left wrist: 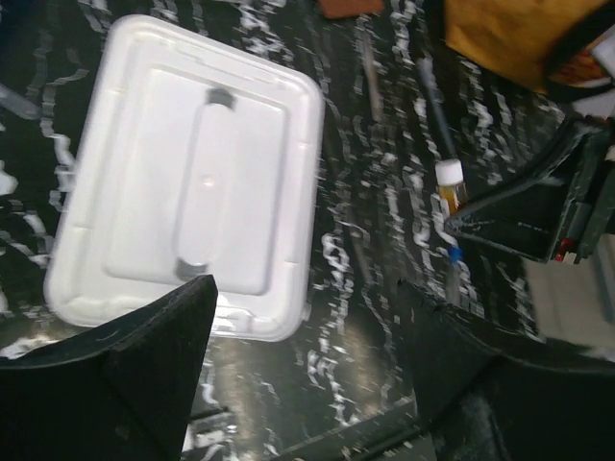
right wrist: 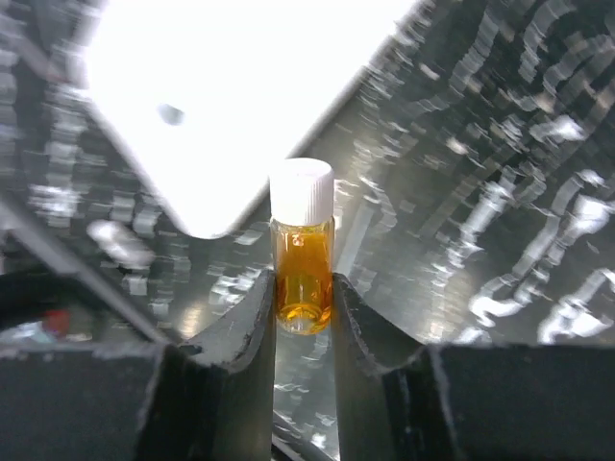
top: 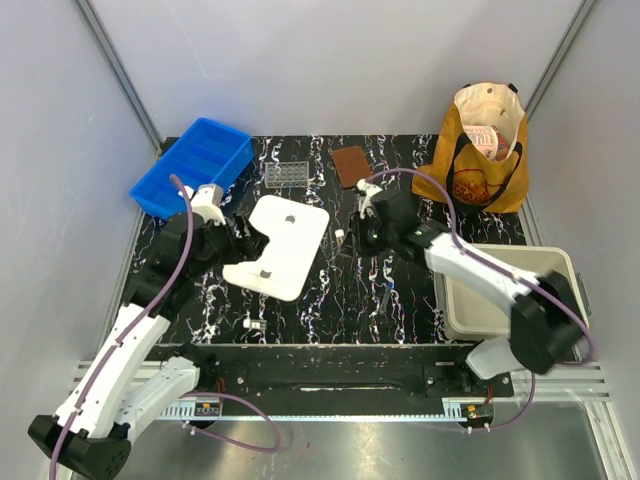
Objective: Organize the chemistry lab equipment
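Note:
An amber vial [right wrist: 304,274] with a white cap is held up above the black marbled table. My right gripper [right wrist: 304,293] is shut on its lower half, a finger pressed to each side. From above, that vial [top: 340,235] is just right of the white lid [top: 280,245]. My left gripper [left wrist: 307,288] hangs open over the lid's left edge, holding nothing. A small clear tube rack [top: 285,175] stands at the back. A white-capped vial [top: 253,323] lies near the front edge. A blue-capped tube [left wrist: 452,269] lies below the amber vial [left wrist: 452,192].
A blue bin [top: 205,160] sits at the back left and a tan tote bag [top: 480,150] at the back right. A white tub [top: 510,290] stands at the right edge. A brown flat piece [top: 350,165] lies near the rack.

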### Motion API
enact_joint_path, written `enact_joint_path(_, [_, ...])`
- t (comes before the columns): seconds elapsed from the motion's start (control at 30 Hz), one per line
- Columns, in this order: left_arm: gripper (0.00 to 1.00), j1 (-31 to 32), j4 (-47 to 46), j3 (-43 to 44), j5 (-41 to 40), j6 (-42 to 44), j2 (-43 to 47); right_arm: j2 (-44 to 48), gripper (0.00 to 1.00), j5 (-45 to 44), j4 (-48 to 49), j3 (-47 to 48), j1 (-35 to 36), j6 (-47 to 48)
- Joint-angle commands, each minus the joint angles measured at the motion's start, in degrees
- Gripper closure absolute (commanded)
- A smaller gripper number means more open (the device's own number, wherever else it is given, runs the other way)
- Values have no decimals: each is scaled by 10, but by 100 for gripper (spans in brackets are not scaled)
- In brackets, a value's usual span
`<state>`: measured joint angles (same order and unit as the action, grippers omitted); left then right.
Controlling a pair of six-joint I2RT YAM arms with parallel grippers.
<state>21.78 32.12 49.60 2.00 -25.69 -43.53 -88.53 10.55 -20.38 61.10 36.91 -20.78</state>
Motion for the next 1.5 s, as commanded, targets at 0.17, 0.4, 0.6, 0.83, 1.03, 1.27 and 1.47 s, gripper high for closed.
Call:
enact_joint_path(0.17, [22, 0, -143, 16, 273, -125, -52, 156, 76, 156, 264, -79, 20, -124])
enact_joint_path(0.4, [22, 6, -262, -28, 334, -168, -79, 164, 76, 166, 281, -81, 47, -133])
enact_joint_path(0.6, [24, 13, -297, -44, 341, -189, -103, 158, 76, 171, 303, -81, 61, -147])
enact_joint_path(0.83, [36, 24, -318, -50, 352, -201, -123, 144, 76, 168, 311, -79, 75, -154])
enact_joint_path(1.03, [43, 28, -319, -59, 343, -213, -132, 137, 76, 165, 319, -89, 78, -155])
enact_joint_path(1.27, [51, 32, -335, -65, 339, -220, -149, 122, 76, 175, 329, -88, 78, -158])
enact_joint_path(1.47, [71, 32, -340, -64, 333, -222, -156, 119, 76, 181, 345, -95, 80, -167])
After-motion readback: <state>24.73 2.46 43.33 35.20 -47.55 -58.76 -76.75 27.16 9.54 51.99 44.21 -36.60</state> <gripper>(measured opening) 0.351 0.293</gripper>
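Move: The right hand already grips the amber vial about 10 cm above the table; the left gripper it is taken to is some 21 cm to its left, 5 cm back and 12 cm higher. From the left hand the vial is thus roughly 5 cm ahead, 21 cm right and 12 cm below. The white tray's middle is about 11 cm ahead of the left hand, 4 cm right and 22 cm down; the blue-capped tube is 11 cm right of the vial and 9 cm nearer. The left fingers come around the amber vial just below its white cap and nearly shut on it: that hand sweeps about 12 cm right, rolls its left side down some 30 degrees and swings clockwise. The right hand, keeping its grip, lifts the vial quickly, also going left and back towards the left gripper, and rolls its left side up, then eases slightly down. ##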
